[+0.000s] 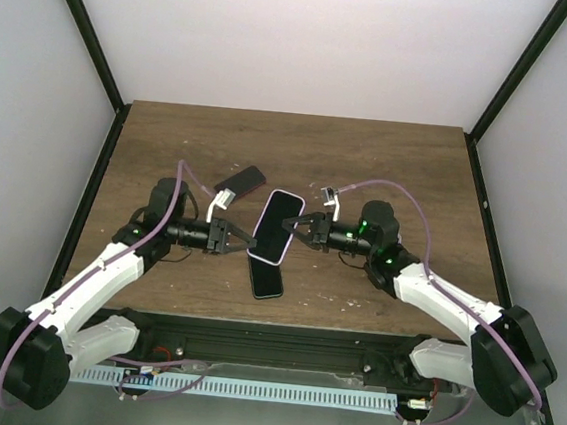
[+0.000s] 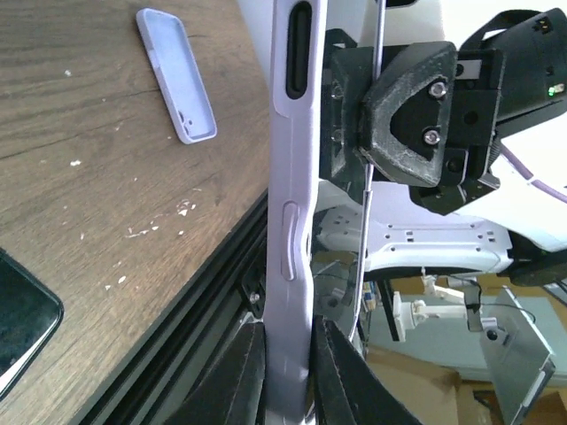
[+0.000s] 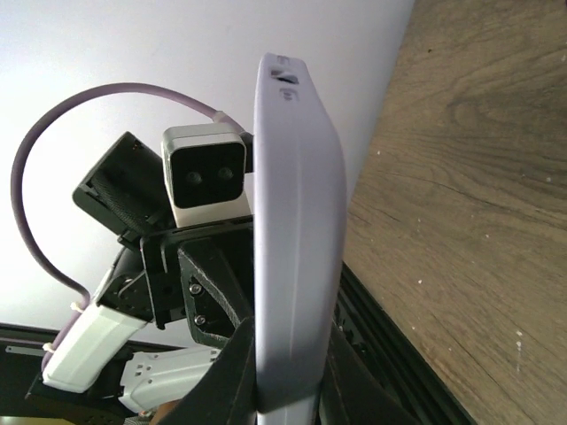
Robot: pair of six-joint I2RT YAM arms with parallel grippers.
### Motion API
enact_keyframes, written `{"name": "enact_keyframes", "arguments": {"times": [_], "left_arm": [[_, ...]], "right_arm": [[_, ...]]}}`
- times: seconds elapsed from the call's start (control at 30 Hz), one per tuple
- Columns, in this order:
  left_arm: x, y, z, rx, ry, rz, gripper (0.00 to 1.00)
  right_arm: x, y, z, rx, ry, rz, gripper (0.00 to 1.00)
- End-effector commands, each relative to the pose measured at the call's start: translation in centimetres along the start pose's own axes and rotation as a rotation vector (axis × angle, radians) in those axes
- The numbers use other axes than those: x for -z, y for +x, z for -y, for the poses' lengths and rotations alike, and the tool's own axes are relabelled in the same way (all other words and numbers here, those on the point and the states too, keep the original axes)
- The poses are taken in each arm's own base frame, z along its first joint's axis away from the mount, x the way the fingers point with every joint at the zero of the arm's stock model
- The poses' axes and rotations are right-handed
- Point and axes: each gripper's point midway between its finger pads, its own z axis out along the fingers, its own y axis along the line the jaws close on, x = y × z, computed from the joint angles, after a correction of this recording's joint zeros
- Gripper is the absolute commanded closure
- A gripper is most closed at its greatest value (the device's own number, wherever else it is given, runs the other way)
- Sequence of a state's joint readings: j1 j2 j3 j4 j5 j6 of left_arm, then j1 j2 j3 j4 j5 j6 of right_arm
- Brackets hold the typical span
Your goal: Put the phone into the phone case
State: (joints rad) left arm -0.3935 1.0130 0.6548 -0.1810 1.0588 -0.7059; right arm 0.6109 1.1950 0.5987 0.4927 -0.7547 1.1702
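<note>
Above the table's middle, a lavender phone case (image 1: 277, 226) with the dark-screened phone (image 1: 281, 222) in its frame is held between both grippers. My left gripper (image 1: 244, 241) is shut on the case's left long edge (image 2: 288, 266), its fingers (image 2: 239, 381) pressed on both faces. From the other side my right gripper (image 1: 300, 226) is shut on the right long edge (image 3: 292, 248). In the left wrist view a thin edge (image 2: 368, 195) runs a little apart from the case's side. How deep the phone sits I cannot tell.
A second lavender case (image 1: 267, 279) (image 2: 177, 75) lies on the wooden table near the front rail (image 1: 272, 330). A dark phone-like slab (image 1: 241, 179) (image 2: 22, 323) lies behind the left gripper. Black frame posts rise at the table's rear corners.
</note>
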Motion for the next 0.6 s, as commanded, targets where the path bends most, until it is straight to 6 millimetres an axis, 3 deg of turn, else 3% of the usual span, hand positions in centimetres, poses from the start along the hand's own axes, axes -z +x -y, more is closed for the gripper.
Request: {"name": "enact_keyframes", "arguments": {"times": [0.0,0.07,0.17,0.3,0.37,0.4,0.57], "left_arm": [[0.2,0.0,-0.7,-0.027,-0.061,0.002,0.87],[0.3,-0.1,-0.8,-0.036,-0.074,0.01,0.79],[0.6,-0.5,-1.3,-0.062,-0.13,0.031,0.57],[1.4,-1.2,-2.8,-0.079,-0.257,0.07,0.36],[1.7,-1.3,-3.5,-0.081,-0.312,0.083,0.09],[1.9,-1.4,-3.9,-0.08,-0.337,0.087,0.01],[2.2,-1.1,-5.6,-0.067,-0.41,0.085,0.0]], "right_arm": [[-0.1,-0.8,-1.8,0.111,-0.027,0.019,0.93],[0.0,-0.6,-1.5,0.119,-0.019,0.007,0.93],[0.3,-0.5,-0.8,0.14,0.006,-0.009,0.93],[0.8,-0.5,1.4,0.187,0.096,-0.063,0.93],[1.0,-0.2,3.2,0.181,0.188,-0.114,0.93],[1.1,-0.1,3.9,0.182,0.218,-0.141,0.93],[1.6,0.0,7.9,0.159,0.373,-0.238,0.93]]}}
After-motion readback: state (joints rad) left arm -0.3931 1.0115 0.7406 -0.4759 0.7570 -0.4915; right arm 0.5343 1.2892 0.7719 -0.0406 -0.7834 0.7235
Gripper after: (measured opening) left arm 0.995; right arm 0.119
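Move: The phone, already in its lavender case, is held up between both hands: its middle is about 5 cm to the right of the left hand and 3 cm ahead of it, and roughly 3 cm to the left of the right hand and 1 cm back. The black phone lies on the table below, some 5 cm left of the right hand, 3 cm back and 20 cm down. The empty lavender case lies about 24 cm to the right hand's right, 1 cm ahead, at table height. The cased phone passes to the right hand alone, which keeps its pinch on the near edge on its own side and lowers it about 5 cm, drifting a little forward and right as its fingers tip down nearly 20 degrees. The left fingers open wide, let go of the opposite edge and back off left, forward and down, about 2 to 3 cm each way, tipping some 15 degrees further down. ##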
